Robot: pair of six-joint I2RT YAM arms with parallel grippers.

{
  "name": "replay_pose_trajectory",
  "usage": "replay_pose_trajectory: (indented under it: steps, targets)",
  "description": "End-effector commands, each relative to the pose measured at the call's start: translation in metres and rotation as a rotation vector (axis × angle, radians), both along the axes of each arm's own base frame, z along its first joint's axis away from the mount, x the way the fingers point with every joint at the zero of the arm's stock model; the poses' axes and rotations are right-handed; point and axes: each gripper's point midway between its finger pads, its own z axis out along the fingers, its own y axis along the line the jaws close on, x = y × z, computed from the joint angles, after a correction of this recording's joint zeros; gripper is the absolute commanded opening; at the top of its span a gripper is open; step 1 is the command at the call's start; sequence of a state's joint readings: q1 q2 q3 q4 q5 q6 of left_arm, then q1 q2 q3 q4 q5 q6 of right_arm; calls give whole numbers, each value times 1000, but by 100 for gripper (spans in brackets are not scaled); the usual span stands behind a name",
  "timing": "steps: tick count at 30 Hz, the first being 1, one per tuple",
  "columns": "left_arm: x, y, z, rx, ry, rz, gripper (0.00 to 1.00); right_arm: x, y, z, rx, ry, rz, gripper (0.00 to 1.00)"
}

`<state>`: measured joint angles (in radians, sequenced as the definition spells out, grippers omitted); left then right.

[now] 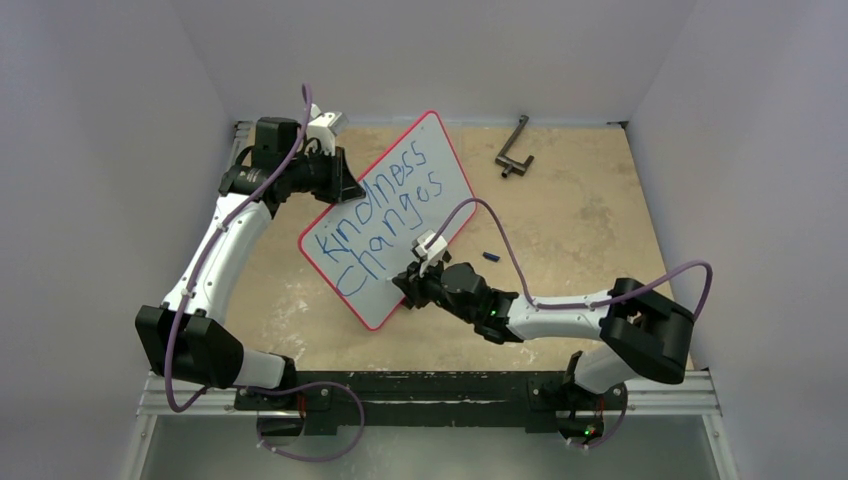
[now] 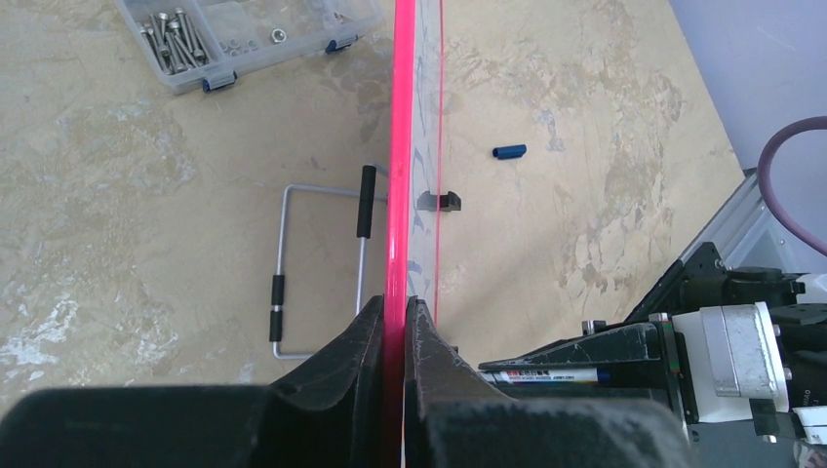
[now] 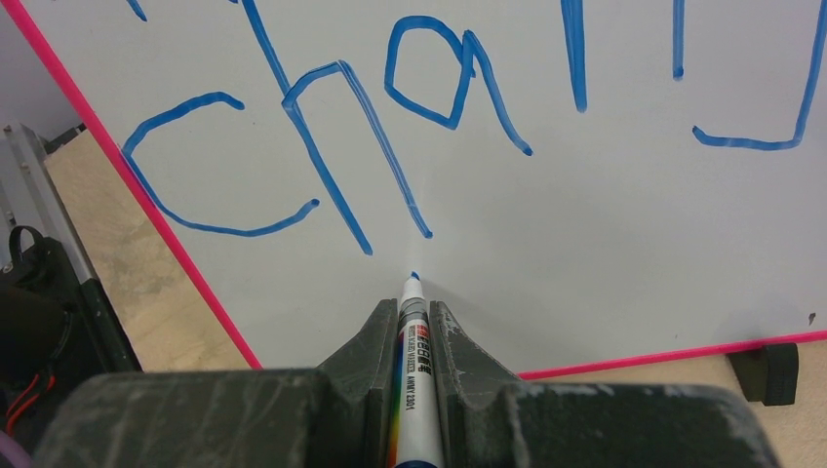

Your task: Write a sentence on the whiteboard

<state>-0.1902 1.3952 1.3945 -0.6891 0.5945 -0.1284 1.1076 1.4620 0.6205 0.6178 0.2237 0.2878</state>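
Note:
The whiteboard [image 1: 400, 215] stands tilted on its lower edge mid-table, red-rimmed. The sentence [image 1: 385, 205] on it reads "Kindness changes" in blue. My left gripper [image 1: 345, 185] is shut on the board's upper left rim; in the left wrist view both fingers of the gripper [image 2: 402, 307] pinch the red rim [image 2: 400, 146]. My right gripper [image 1: 415, 280] is shut on a white marker [image 3: 413, 331]. The blue tip points at the bare white surface [image 3: 585, 244] just below the "h" of "changes" [image 3: 332, 146]. Whether the tip touches the board I cannot tell.
A black L-shaped tool [image 1: 514, 150] lies at the back right. A small blue cap [image 1: 490, 257] lies right of the board. Behind the board are a wire stand [image 2: 322, 263] and a clear compartment box of screws [image 2: 244, 39]. A black clip [image 3: 770, 370] holds the board's bottom edge.

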Motion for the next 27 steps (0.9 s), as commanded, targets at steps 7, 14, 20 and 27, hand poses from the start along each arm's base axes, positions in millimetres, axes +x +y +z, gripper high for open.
replay_pose_trajectory:
  steps: [7,14,20,27]
  targets:
    - [-4,1,-2,32,-11,-12,0,-5,-6,-32,-30,56,-17,0]
    - [-4,1,-3,33,-11,-12,0,-10,-14,-53,-60,96,-24,0]
    - [-4,1,-2,32,-10,-13,0,-5,-15,-51,-65,94,-50,0]
    - [-4,1,-2,32,-13,-12,0,6,-15,-32,-57,63,-102,0]
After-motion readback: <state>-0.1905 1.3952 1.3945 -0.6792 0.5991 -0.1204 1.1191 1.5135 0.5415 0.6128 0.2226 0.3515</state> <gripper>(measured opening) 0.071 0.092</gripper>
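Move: Below the right hand, which holds the blue marker with its tip at the board, the whiteboard's lower edge lies about 7 cm down, roughly level ahead and 2 cm left. The letter C sits about 3 cm back, 9 cm left and 3 cm up; the far edge clip some 8 cm ahead, 7 cm right and 6 cm down. From the left hand, that stretch of edge is about 13 cm back, 9 cm right and 22 cm down. Drawing a single stroke down the blank strip under "Changes", the right hand sinks about 5.5 cm towards the lower edge, easing some 1.5 cm back and as much to the right with the slope of the board. It tips down by roughly 5 degrees, nearly pausing near the bottom, and keeps the marker pinched and its tip on the surface. The left hand stays put, still pinching the board's upper edge. ##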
